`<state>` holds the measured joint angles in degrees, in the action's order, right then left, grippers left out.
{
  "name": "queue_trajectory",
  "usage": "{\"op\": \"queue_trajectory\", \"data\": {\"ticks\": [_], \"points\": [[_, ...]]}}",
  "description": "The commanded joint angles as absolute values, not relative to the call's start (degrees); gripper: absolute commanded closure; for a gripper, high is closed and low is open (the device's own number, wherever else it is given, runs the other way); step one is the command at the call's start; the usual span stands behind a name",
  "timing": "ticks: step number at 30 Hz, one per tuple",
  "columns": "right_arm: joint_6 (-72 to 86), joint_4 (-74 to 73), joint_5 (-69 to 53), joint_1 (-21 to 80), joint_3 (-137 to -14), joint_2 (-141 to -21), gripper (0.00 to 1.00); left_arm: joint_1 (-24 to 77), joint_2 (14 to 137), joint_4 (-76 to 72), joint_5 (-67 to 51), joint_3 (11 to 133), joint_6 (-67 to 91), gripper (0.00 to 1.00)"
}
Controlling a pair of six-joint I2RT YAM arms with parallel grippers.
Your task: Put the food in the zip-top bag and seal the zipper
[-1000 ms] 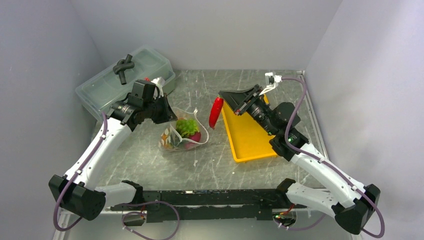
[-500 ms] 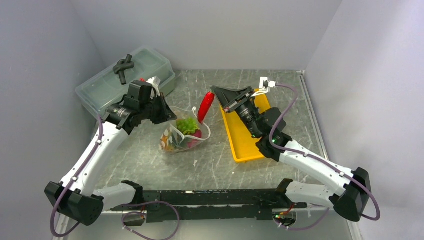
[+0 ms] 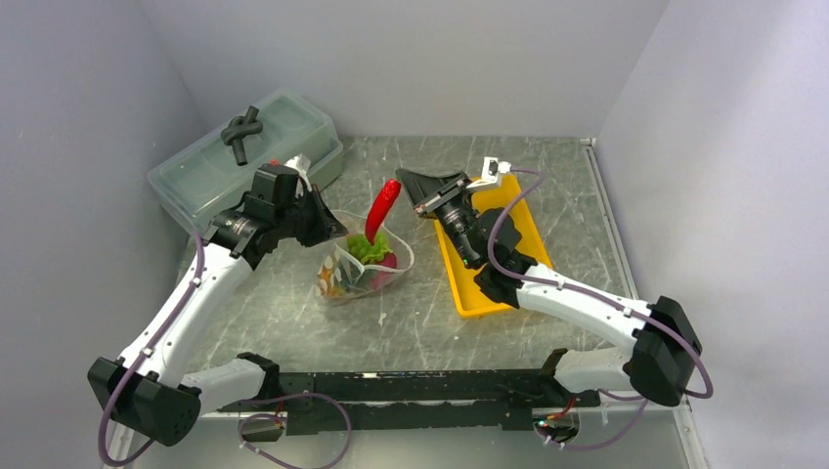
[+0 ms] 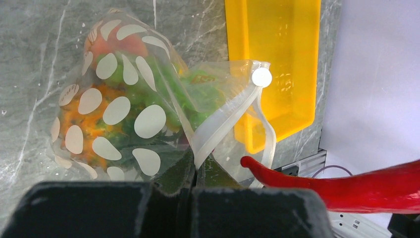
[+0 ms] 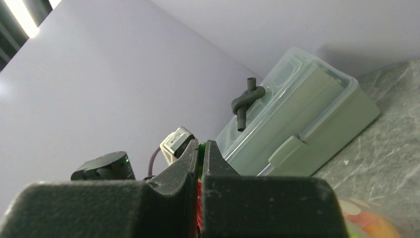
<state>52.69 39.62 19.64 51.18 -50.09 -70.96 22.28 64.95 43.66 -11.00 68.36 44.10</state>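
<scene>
The zip-top bag (image 3: 344, 274) lies mid-table, clear with white dots (image 4: 119, 114). Inside it sit an orange pineapple (image 4: 81, 124), green pieces (image 3: 368, 247) and a reddish fruit (image 4: 119, 45). My left gripper (image 3: 327, 227) (image 4: 195, 166) is shut on the zipper (image 4: 223, 130), holding the mouth up and open. My right gripper (image 3: 399, 186) (image 5: 202, 145) is shut on the stem end of the red chili (image 3: 380, 208). The chili hangs tip-down just above the bag's mouth, with its tip (image 4: 250, 162) next to the zipper loop.
A yellow tray (image 3: 489, 283) (image 4: 277, 49) lies right of the bag, under my right arm. A translucent lidded box (image 3: 210, 171) (image 5: 297, 124) stands at the back left with a black knotted piece (image 3: 241, 130) on its lid. Grey walls close in on three sides.
My right arm has swung left, carrying the chili from beside the tray's edge to above the bag's mouth. The left gripper has kept its hold on the zipper, shifting only slightly.
</scene>
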Motion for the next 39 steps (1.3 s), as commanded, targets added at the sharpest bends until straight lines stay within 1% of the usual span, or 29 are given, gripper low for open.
{"op": "queue_trajectory", "data": {"ticks": [1, 12, 20, 25, 28, 39], "points": [[56.5, 47.1, 21.9, 51.8, -51.3, -73.3, 1.0, 22.0, 62.6, 38.9, -10.8, 67.8, 46.2, 1.0], [54.8, 66.5, 20.7, 52.4, -46.3, -81.7, 1.0, 22.0, 62.1, 39.9, -11.6, 67.5, 45.5, 1.0], [50.8, 76.1, 18.5, 52.4, -43.6, -85.6, 1.0, 21.9, 61.9, 40.8, -11.8, 67.9, 45.0, 1.0], [49.8, 87.5, 17.6, 52.4, -41.6, -90.8, 1.0, 21.9, 62.0, 40.5, -12.6, 68.0, 45.3, 1.0], [47.9, 96.9, 17.4, 52.7, -41.1, -95.5, 1.0, 21.9, 62.1, 41.1, -12.8, 68.4, 45.3, 1.0], [46.7, 98.1, 14.6, 53.3, -44.6, -103.0, 1.0, 21.8, 61.6, 41.3, -13.4, 68.3, 45.6, 1.0]]}}
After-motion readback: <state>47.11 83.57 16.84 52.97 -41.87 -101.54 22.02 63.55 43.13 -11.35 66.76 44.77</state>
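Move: The right gripper already holds the red chili by its stem end, the chili slanting down towards the open bag mouth, whose middle lies about 5 cm left, 4 back and 15 below. Inside, the green grapes are about 6 cm left, 3 back and 20 down, the purple eggplant 2 left, 6 back and 20 down. The yellow tray lies about 21 cm right, 4 ahead and 33 below. From the left gripper the mouth is 6 cm right, 1 back, 2 lower. Lower the right gripper about 12 cm while carrying it some 6 cm left, easing over and down gently at first, then sinking fast, so the chili goes tip first down into the bag mouth. Keep the fingers shut on the stem end throughout. Hold the left gripper still, still pinching the bag's rim to keep the mouth open. ##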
